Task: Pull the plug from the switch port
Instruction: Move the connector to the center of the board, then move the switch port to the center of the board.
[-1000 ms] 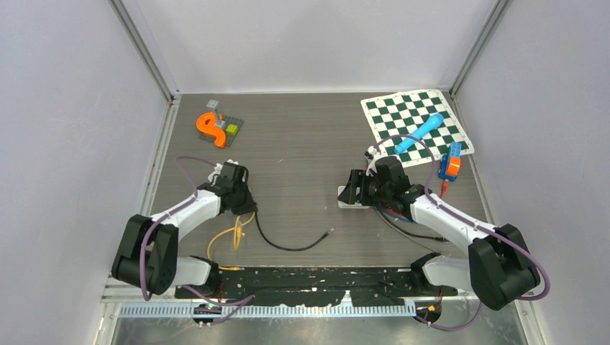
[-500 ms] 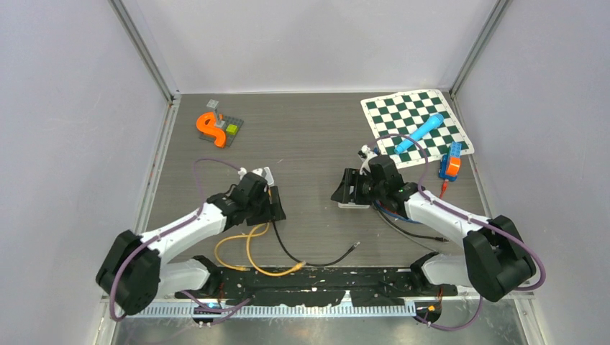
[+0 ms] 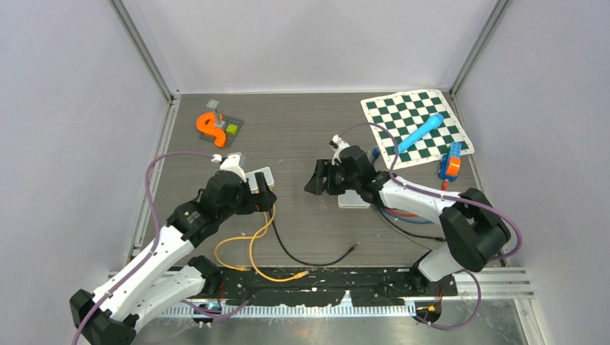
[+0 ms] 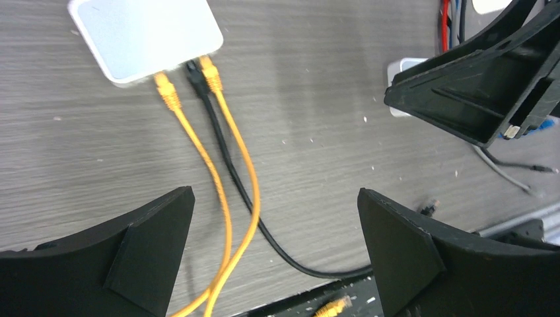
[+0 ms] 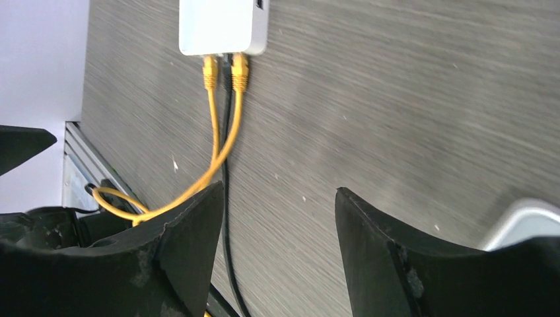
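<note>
The white switch [image 4: 145,36] lies flat on the table, also in the top view as the switch [image 3: 260,175] and in the right wrist view as the switch [image 5: 221,26]. Three plugs sit in its near edge: two yellow plugs [image 4: 166,89] [image 4: 210,69] and a black plug [image 4: 193,71] between them. My left gripper [image 4: 275,193] hangs open just short of the plugs, with only cables below it. My right gripper [image 5: 279,191] is open and empty, to the right of the switch and pointing at it, right gripper [image 3: 320,180].
A second white box [image 3: 354,201] lies under the right arm. Loose cable ends lie near the front: a black one [image 3: 353,246] and a yellow one [image 3: 298,274]. An orange toy [image 3: 210,128], a checkered mat [image 3: 413,115], a blue pen [image 3: 419,133] and a blue-orange block [image 3: 451,164] are farther back.
My left gripper has opened from shut and the arm has risen. The switch with its cables has shifted right. My right gripper has moved left toward the switch.
</note>
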Robot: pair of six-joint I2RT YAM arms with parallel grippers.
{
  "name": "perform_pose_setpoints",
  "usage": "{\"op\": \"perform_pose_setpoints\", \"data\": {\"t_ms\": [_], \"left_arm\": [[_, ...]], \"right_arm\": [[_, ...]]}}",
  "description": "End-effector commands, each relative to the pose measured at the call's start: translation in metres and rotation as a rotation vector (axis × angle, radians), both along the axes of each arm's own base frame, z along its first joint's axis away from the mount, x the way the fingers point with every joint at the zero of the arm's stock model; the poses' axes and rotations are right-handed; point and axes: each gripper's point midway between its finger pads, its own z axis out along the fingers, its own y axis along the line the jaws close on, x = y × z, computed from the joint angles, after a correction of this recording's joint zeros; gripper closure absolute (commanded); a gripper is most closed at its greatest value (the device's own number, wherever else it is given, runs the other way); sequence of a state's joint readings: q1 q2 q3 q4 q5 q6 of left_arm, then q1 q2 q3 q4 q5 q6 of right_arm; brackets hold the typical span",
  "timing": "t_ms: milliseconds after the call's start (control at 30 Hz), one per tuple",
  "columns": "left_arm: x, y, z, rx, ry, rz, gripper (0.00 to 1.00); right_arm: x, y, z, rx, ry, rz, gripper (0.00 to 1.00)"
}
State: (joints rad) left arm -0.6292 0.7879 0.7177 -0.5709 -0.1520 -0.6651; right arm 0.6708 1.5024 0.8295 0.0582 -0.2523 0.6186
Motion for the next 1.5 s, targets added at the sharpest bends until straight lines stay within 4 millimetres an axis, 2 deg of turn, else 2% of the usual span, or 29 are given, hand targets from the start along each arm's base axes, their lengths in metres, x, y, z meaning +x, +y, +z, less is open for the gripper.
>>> {"op": "perform_pose_setpoints", "data": {"t_ms": [0, 133, 167, 200, 233, 267, 300, 333, 367, 400, 433, 467, 500, 533, 567, 600, 633, 667, 700, 867, 1000, 1100, 1267, 1467], "left_arm": [[0.019, 0.039, 0.006, 0.157, -0.068, 0.124, 0.00], [0.045, 0.063, -0.001, 0.193, -0.039, 0.210, 0.00], [0.053, 0.067, -0.002, 0.177, -0.039, 0.226, 0.00], [0.061, 0.071, -0.003, 0.153, -0.036, 0.246, 0.01], [0.069, 0.075, -0.003, 0.127, -0.039, 0.259, 0.01], [0.077, 0.078, -0.004, 0.104, -0.043, 0.270, 0.00], [0.086, 0.082, -0.005, 0.087, -0.043, 0.285, 0.00], [0.094, 0.082, -0.006, 0.063, -0.035, 0.282, 0.01], [0.100, 0.082, -0.009, 0.049, -0.013, 0.274, 0.01], [0.107, 0.082, -0.011, 0.053, 0.002, 0.268, 0.02], [0.113, 0.083, -0.015, 0.068, 0.013, 0.267, 0.03], [0.122, 0.083, -0.021, 0.078, 0.021, 0.261, 0.03], [0.127, 0.083, -0.025, 0.078, 0.035, 0.257, 0.05], [0.131, 0.084, -0.032, 0.078, 0.062, 0.254, 0.07], [0.134, 0.080, -0.038, 0.058, 0.089, 0.231, 0.10], [0.138, 0.078, -0.043, 0.048, 0.099, 0.217, 0.11], [0.141, 0.077, -0.050, 0.039, 0.113, 0.214, 0.12], [0.144, 0.079, -0.055, 0.027, 0.131, 0.222, 0.14], [0.146, 0.079, -0.062, 0.016, 0.151, 0.225, 0.15], [0.152, 0.078, -0.097, 0.010, 0.230, 0.227, 0.17], [0.151, 0.053, -0.114, -0.091, 0.276, 0.144, 0.29], [0.143, 0.044, -0.126, -0.129, 0.297, 0.129, 0.41], [0.125, 0.023, -0.128, -0.165, 0.297, 0.080, 0.52], [0.089, -0.014, -0.127, -0.182, 0.303, 0.020, 0.56]], "right_arm": [[0.026, 0.032, 0.038, 0.088, -0.086, -0.011, 0.31], [0.043, 0.051, 0.047, 0.103, -0.095, -0.007, 0.31], [0.046, 0.055, 0.038, 0.088, -0.080, 0.001, 0.31], [0.052, 0.062, 0.047, 0.094, -0.086, 0.007, 0.31], [0.055, 0.067, 0.035, 0.077, -0.062, 0.018, 0.31], [0.061, 0.074, 0.044, 0.090, -0.071, 0.022, 0.32], [0.065, 0.078, 0.035, 0.082, -0.050, 0.019, 0.33], [0.073, 0.085, 0.043, 0.100, -0.063, 0.014, 0.33], [0.077, 0.090, 0.033, 0.096, -0.037, 0.009, 0.33], [0.084, 0.098, 0.041, 0.117, -0.048, 0.012, 0.33], [0.087, 0.104, 0.029, 0.114, -0.020, 0.016, 0.33], [0.094, 0.113, 0.037, 0.132, -0.033, 0.021, 0.34], [0.096, 0.118, 0.023, 0.122, -0.009, 0.027, 0.34], [0.099, 0.126, 0.028, 0.135, -0.017, 0.038, 0.35], [0.099, 0.130, 0.014, 0.121, 0.009, 0.051, 0.35], [0.102, 0.137, 0.018, 0.133, 0.003, 0.064, 0.35], [0.100, 0.142, 0.005, 0.127, 0.024, 0.082, 0.36], [0.100, 0.147, 0.005, 0.133, 0.023, 0.098, 0.36], [0.099, 0.149, -0.008, 0.120, 0.042, 0.103, 0.36], [0.094, 0.152, -0.035, 0.079, 0.063, 0.135, 0.36], [0.077, 0.152, -0.048, 0.076, 0.070, 0.215, 0.40], [0.065, 0.150, -0.053, 0.078, 0.065, 0.253, 0.45], [0.053, 0.141, -0.055, 0.072, 0.051, 0.276, 0.59], [0.038, 0.111, -0.073, -0.004, 0.052, 0.248, 0.61]]}}
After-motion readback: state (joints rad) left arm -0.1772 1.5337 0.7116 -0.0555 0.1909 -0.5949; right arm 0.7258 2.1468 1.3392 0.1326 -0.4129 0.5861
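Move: The connector, the white box with the yellow cables, lies about 14 cm ahead of the open left hand, 3 cm to its left and 14 cm below. From the right hand it is some 18 cm to the left, 6 cm ahead and 8 cm down. Its yellow and black plugs sit at its near edge, about 4 cm nearer the base and 1 cm to the right of its middle. The other white box stands roughly 13 cm to the right hand's right and 1 cm back. The left hand swings forward about 13 cm and some 14 cm down, bowing out to its left before coming back right, tips downward about 15 degrees and closes its wide-open fingers to about half on the connector's left end. Meanwhile the right hand crosses about 14 cm left, first forward and slightly up, then down and back, narrows its fingers on the right end, and both hands, gripping the ends, draw the connector a couple of centimetres to the right and a little back towards the base. ##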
